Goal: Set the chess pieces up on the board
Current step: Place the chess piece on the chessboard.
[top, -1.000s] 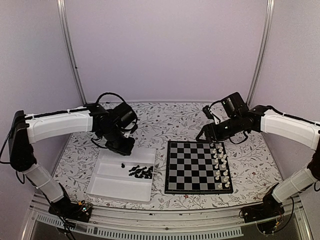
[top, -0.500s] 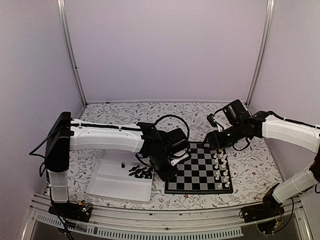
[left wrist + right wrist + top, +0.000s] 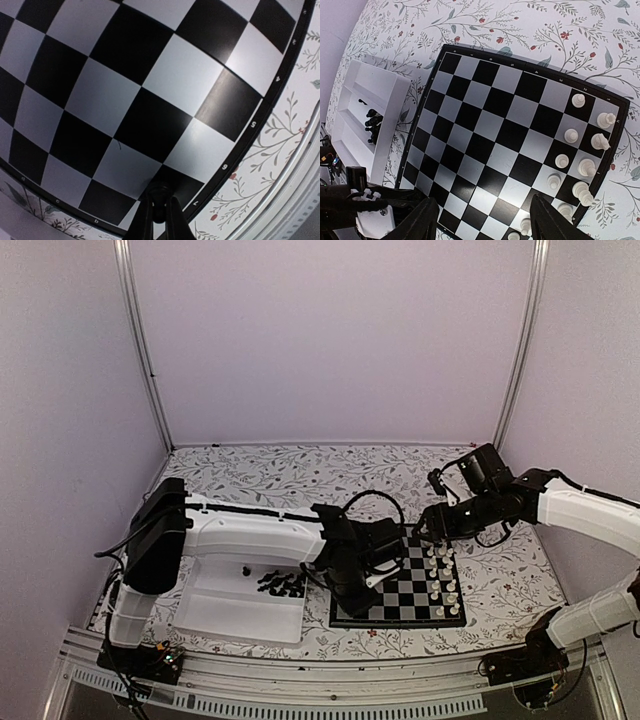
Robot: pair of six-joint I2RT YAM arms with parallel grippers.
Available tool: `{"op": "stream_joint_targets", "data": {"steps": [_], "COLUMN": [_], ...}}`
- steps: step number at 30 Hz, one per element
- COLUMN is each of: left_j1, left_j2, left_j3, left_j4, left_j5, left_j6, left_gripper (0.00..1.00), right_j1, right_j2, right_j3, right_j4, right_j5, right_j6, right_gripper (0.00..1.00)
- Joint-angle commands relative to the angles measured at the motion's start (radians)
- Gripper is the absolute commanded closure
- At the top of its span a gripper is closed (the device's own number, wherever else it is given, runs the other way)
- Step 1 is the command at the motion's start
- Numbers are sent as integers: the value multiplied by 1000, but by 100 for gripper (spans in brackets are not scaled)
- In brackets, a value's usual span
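The chequered board (image 3: 420, 585) lies right of centre. My left gripper (image 3: 358, 602) hangs low over its near-left corner. In the left wrist view, the gripper (image 3: 160, 197) is shut on a tiny black chess piece (image 3: 159, 191), just above a black square next to the corner square of the board (image 3: 130, 100). Several more black pieces (image 3: 283, 584) lie in the white tray (image 3: 225, 615), one (image 3: 246, 570) apart from the heap. My right gripper (image 3: 428, 527) hovers open and empty above the board's far right edge. Its wrist view (image 3: 485, 210) looks down on the board (image 3: 495, 130).
White pieces (image 3: 441, 575) stand in two columns along the board's right side, also in the right wrist view (image 3: 580, 165). The tray (image 3: 370, 85) with black pieces (image 3: 372, 122) lies left of the board. The cloth is floral. A metal rail runs along the near edge.
My left arm has swung right from the tray to the board's near-left corner. My right gripper has drifted slightly right and nearer, staying open.
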Motion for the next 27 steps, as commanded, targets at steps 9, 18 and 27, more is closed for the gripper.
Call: {"op": "stream_joint_targets", "data": {"steps": [9,18,27], "left_j1": [-12,-14,-14], "left_j2": [18,21,5], "left_j3": [14,15,11], "left_j4": [-52,-51,-18], "left_j5": [39,50,32], "left_j6": [-17,-12,-12], "left_gripper": [92,78,67], "right_j1": [-13,-15,-17], "right_j2": [-34,-14,-11], "right_j3": [-23,-18,-17], "right_j4": [-5,5,5], "right_j5": [36,26,23], "right_j6": [2,0,-1], "right_gripper": [34,34,34]}}
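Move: The left hand holds a black chess piece over the dark square numbered 7 in the row nearest the robot; that square is straight below it, only about 2 cm down. The nearest white piece in that row stands some 16 cm to the right and level fore-and-aft. The tray's black cluster lies roughly 17 cm left and 6 cm ahead. From the right hand, the square is about 17 cm left, 12 cm back and 12 cm below. Down by a mere half centimetre and back by about 1 cm, the left hand barely shifts over the dark square, its fingers still pointing down. Once nearly settled, it opens the fingers to roughly a third of their range, letting go of the black chess piece while staying around its head. ##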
